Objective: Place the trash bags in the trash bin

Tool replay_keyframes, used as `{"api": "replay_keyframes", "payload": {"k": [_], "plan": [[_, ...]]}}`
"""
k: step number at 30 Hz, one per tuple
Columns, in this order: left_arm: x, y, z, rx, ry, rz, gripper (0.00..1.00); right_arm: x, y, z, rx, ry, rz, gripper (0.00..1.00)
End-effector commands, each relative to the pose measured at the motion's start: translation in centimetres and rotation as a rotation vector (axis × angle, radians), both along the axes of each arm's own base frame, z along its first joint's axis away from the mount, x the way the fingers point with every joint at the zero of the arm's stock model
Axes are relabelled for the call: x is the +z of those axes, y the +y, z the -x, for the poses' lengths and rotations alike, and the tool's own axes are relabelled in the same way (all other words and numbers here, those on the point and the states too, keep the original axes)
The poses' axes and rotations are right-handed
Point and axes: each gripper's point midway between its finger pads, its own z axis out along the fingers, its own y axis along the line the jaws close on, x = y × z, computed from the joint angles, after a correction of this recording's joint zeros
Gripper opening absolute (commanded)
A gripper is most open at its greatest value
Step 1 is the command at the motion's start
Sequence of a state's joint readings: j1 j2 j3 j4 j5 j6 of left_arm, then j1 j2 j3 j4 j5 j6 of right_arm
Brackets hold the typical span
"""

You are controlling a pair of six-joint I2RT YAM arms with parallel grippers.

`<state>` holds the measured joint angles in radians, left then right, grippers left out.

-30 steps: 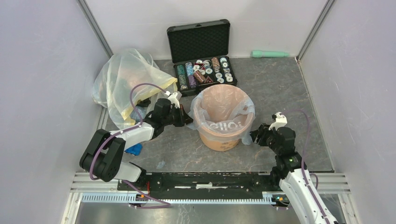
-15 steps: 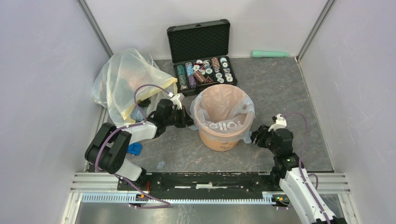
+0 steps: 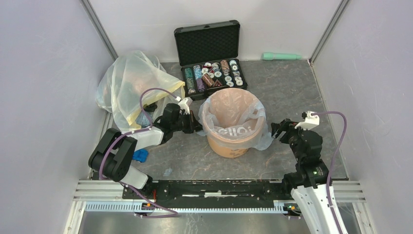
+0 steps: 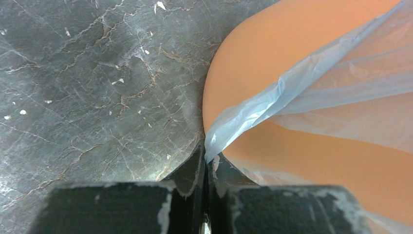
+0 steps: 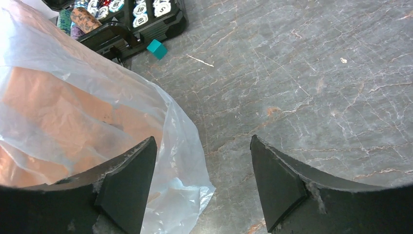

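Observation:
The orange-tan trash bin (image 3: 230,146) stands mid-table with the pale blue trash bag (image 3: 259,117) lining it and folded over the rim. My left gripper (image 3: 196,127) is at the bin's left side, shut on the bag's edge. In the left wrist view the gripper (image 4: 208,157) pinches a corner of the bag (image 4: 272,97) against the bin's wall (image 4: 263,48). My right gripper (image 3: 279,129) stands open just right of the bin. In its wrist view the gripper (image 5: 202,140) holds nothing, and the bag's hem (image 5: 182,161) hangs loose beside the left finger (image 5: 129,178).
An open black case (image 3: 209,41) of poker chips sits behind the bin. A large yellowish bag (image 3: 127,83) lies at the back left. A green cylinder (image 3: 281,56) rests by the back wall, a small blue object (image 3: 140,156) by the left arm, and a teal cube (image 5: 157,48) near the case.
My right gripper has opened, let go of the bag's right edge and drawn back to the right. The freed hem hangs down the bin's side. The left gripper keeps its hold.

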<state>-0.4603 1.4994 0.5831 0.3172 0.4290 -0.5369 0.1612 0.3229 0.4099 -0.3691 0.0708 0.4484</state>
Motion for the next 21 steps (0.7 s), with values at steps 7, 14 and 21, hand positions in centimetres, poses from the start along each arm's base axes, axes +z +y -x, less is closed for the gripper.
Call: {"api": "replay_keyframes", "payload": {"k": [7,14,21], "plan": [[1.8,-0.7,0.0,-0.021,-0.037,0.064,0.07,-4.6,3.6,0.9,0.162,0.122,-0.113,0.79],[1.7,-0.6,-0.1,-0.019,-0.037,0.060,0.07,-9.4,4.2,1.2,0.149,0.199,-0.196,0.48],[1.5,-0.7,-0.1,-0.022,-0.032,0.057,0.07,-9.6,4.0,1.1,0.125,0.193,-0.203,0.27]]}}
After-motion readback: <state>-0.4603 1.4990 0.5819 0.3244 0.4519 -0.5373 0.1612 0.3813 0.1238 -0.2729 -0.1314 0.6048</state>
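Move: The trash bag's loose right flap hangs some 4 cm left, 2 cm back and 8 cm below the open right gripper. The bin's middle is about 18 cm to that gripper's left, 2 cm ahead and 5 cm lower. The poker case lies roughly 38 cm ahead, 28 cm left and 14 cm below. From the left gripper, shut on the bag's left edge, that flap is some 29 cm right, 5 cm back and 2 cm higher. Drop the right gripper about 12 cm alongside the bin, sliding some 4 cm left towards the bag's hanging right flap and tipping the fingers down roughly 15 degrees. Near the bottom, bring the wide-open fingers most of the way together, the left finger close up against the flap's edge. Hold the left gripper still, keeping its pinch on the bag's left edge. ##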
